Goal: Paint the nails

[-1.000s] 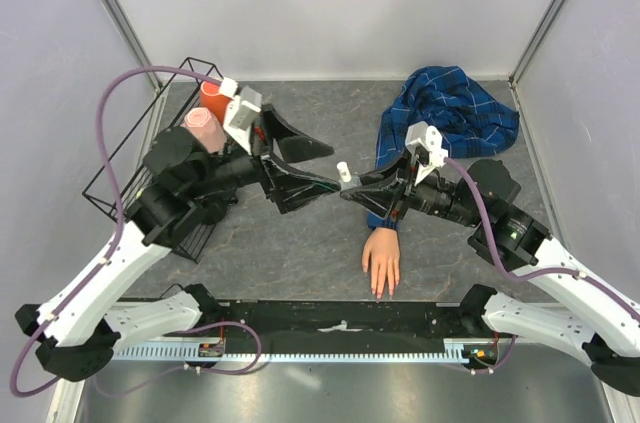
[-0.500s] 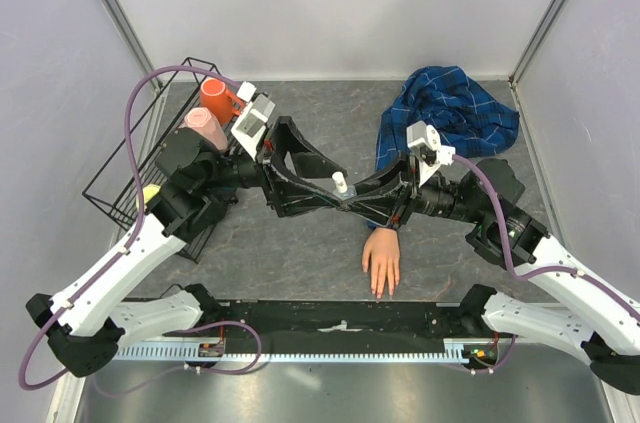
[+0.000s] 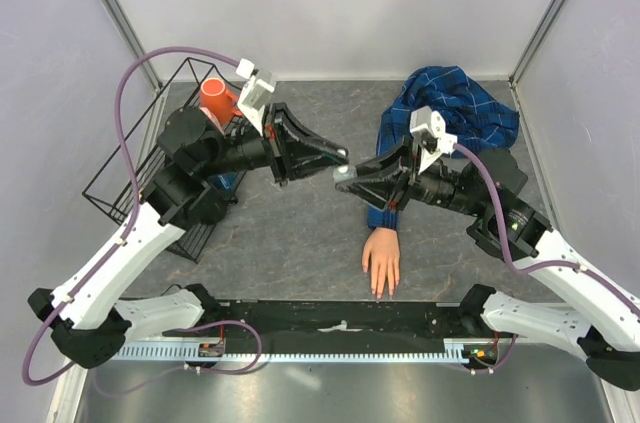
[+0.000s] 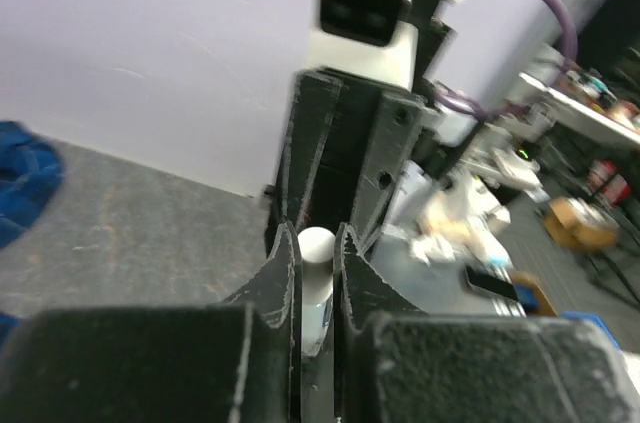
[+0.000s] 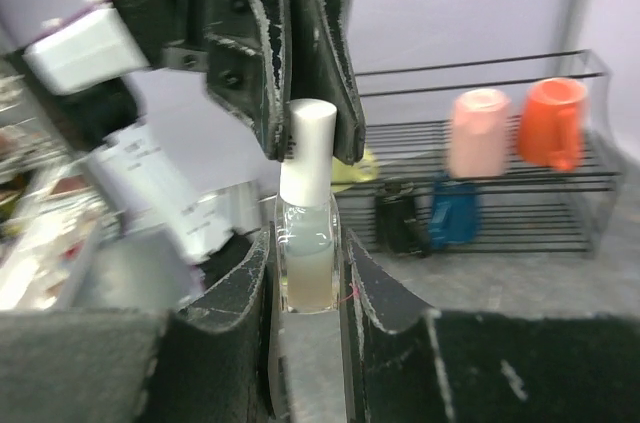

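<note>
A small clear bottle with a white cap is held above the table between both arms. My right gripper is shut on the bottle's glass body. My left gripper is shut on the white cap, coming at it from the opposite side. In the top view the two grippers meet tip to tip, left gripper and right gripper. The pale mannequin hand lies flat near the front edge, and its nails point toward the arm bases, well below both grippers.
The hand's blue plaid sleeve lies bunched at the back right. A black wire rack at the left holds an orange mug; the right wrist view also shows a pink cup in it. Grey walls close in the table.
The left gripper was wide open beside the bottle; now its jaws have shut on the white cap. The left wrist stayed at about the same height. The right gripper kept its hold on the bottle.
</note>
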`<control>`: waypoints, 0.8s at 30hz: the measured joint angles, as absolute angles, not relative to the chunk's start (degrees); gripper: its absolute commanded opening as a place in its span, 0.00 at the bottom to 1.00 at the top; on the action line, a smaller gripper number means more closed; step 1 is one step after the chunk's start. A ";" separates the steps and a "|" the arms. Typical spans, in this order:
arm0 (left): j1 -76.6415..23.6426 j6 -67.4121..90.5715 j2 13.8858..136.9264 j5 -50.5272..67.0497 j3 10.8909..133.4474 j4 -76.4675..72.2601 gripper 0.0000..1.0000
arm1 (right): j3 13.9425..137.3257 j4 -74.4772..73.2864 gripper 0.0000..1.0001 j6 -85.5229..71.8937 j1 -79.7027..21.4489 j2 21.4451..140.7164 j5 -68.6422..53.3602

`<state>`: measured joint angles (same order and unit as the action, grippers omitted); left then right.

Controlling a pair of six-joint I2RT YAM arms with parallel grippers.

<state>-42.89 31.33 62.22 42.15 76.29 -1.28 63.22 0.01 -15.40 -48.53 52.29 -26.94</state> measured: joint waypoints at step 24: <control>-56.16 30.61 64.38 1.30 76.29 9.32 0.97 | 59.29 -2.68 0.00 -0.14 -58.87 53.30 13.69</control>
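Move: The left fingers already pinch the white cap of the upright nail polish bottle, its middle about 3 cm below them and 1 cm to the right. The right fingers hold the bottle's glass, its middle about 1 cm above and 1 cm to the left of them. From the right hand, the rubber hand lies about level ahead, 9 cm right and 35 cm below; the shirt sleeve runs some 20 cm ahead, 11 cm right, at table height. Both hands swing the bottle 10 cm forward-down, turning fingertips forward 40 degrees; left then releases cap, drawing back. ##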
